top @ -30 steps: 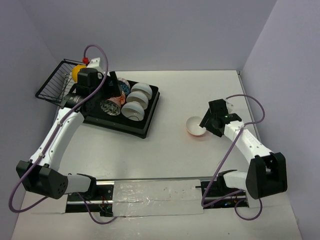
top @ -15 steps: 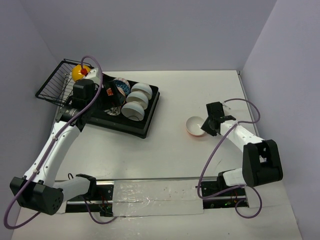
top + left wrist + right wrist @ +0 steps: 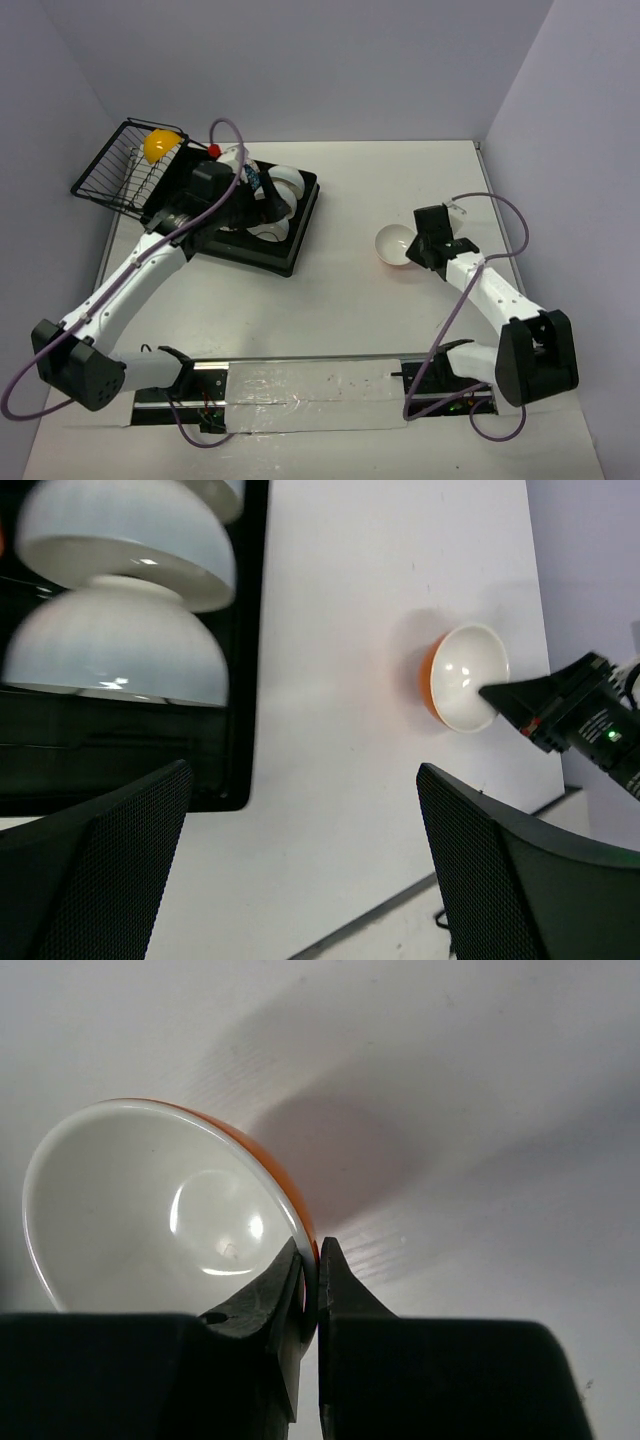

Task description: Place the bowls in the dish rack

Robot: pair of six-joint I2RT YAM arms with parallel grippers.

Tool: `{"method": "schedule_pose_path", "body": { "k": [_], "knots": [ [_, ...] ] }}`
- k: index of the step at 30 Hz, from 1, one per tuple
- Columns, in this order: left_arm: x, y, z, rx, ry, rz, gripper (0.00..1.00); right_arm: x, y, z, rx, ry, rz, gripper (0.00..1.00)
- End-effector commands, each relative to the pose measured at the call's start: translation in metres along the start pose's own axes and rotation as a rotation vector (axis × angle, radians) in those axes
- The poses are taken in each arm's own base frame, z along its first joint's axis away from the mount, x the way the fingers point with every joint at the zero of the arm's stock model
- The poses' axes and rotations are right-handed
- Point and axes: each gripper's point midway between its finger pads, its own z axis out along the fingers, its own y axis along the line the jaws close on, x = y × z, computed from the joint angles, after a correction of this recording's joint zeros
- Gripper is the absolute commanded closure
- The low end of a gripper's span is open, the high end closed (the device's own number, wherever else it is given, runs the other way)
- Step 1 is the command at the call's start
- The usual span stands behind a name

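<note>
An orange bowl (image 3: 393, 246) with a white inside lies on the table right of centre, tilted. My right gripper (image 3: 416, 246) is shut on its near rim; in the right wrist view the orange bowl (image 3: 160, 1210) has one fingertip inside and one outside, right gripper (image 3: 311, 1272). The black dish rack (image 3: 296, 245) sits at the back left and holds white bowls (image 3: 285, 183), partly hidden by my left arm. A yellow bowl (image 3: 160, 145) rests in the rack's wire basket (image 3: 115, 175). My left gripper (image 3: 262, 192) hovers over the rack, open and empty, left gripper (image 3: 305, 880).
The left wrist view shows two white bowls (image 3: 115, 650) on edge inside the rack's rim (image 3: 245, 680), and the orange bowl (image 3: 465, 675) with the right gripper's fingers (image 3: 520, 692) on it. Grey walls close in the table at the back and sides.
My right gripper has closed on the orange bowl's rim and tipped the bowl. My left arm has swung right, from the basket end to over the rack's bowls.
</note>
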Motion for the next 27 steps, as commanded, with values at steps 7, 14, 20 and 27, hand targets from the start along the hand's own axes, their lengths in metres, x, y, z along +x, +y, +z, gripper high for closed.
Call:
{"method": "schedule_pose_path", "body": {
  "k": [7,14,20,27],
  "knots": [
    [0.017,-0.08,0.037,0.064,0.053,0.041,0.01,-0.029,0.072,-0.076,-0.192,-0.157,-0.074,1.0],
    [0.041,-0.11,0.06,0.046,0.122,0.1,0.04,-0.035,0.097,-0.108,-0.283,-0.167,-0.048,1.0],
    [0.055,-0.116,0.07,-0.013,0.14,0.157,0.13,-0.036,0.103,-0.117,-0.305,-0.162,-0.041,1.0],
    [0.066,-0.116,0.081,-0.044,0.148,0.178,0.29,-0.032,0.109,-0.123,-0.324,-0.147,-0.051,1.0]
  ]
}}
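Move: The last bowl, orange outside and white inside, already hangs by its near right rim in the right fingers. Its middle is about 4 cm ahead and 5 cm left of the right hand, 1 cm below. It is being taken to the left gripper, some 33 cm left, 4 cm ahead and 18 cm higher. From the left hand the bowl lies about 28 cm right, level fore-and-aft, 19 cm below; the nearest white bowl sits 7 cm ahead, 4 cm left, 20 cm down, the second white bowl 6 cm beyond it. The bowl, still pinched by its rim, is raised about 10 cm and carried some 9 cm left by the right hand, which tips up and turns a little counter-clockwise, then slows almost to a halt. To meet it, the left hand swings 15 cm right, off the tray, sinks slightly late on and narrows its wide-open fingers by about a quarter, without reaching the rim. ##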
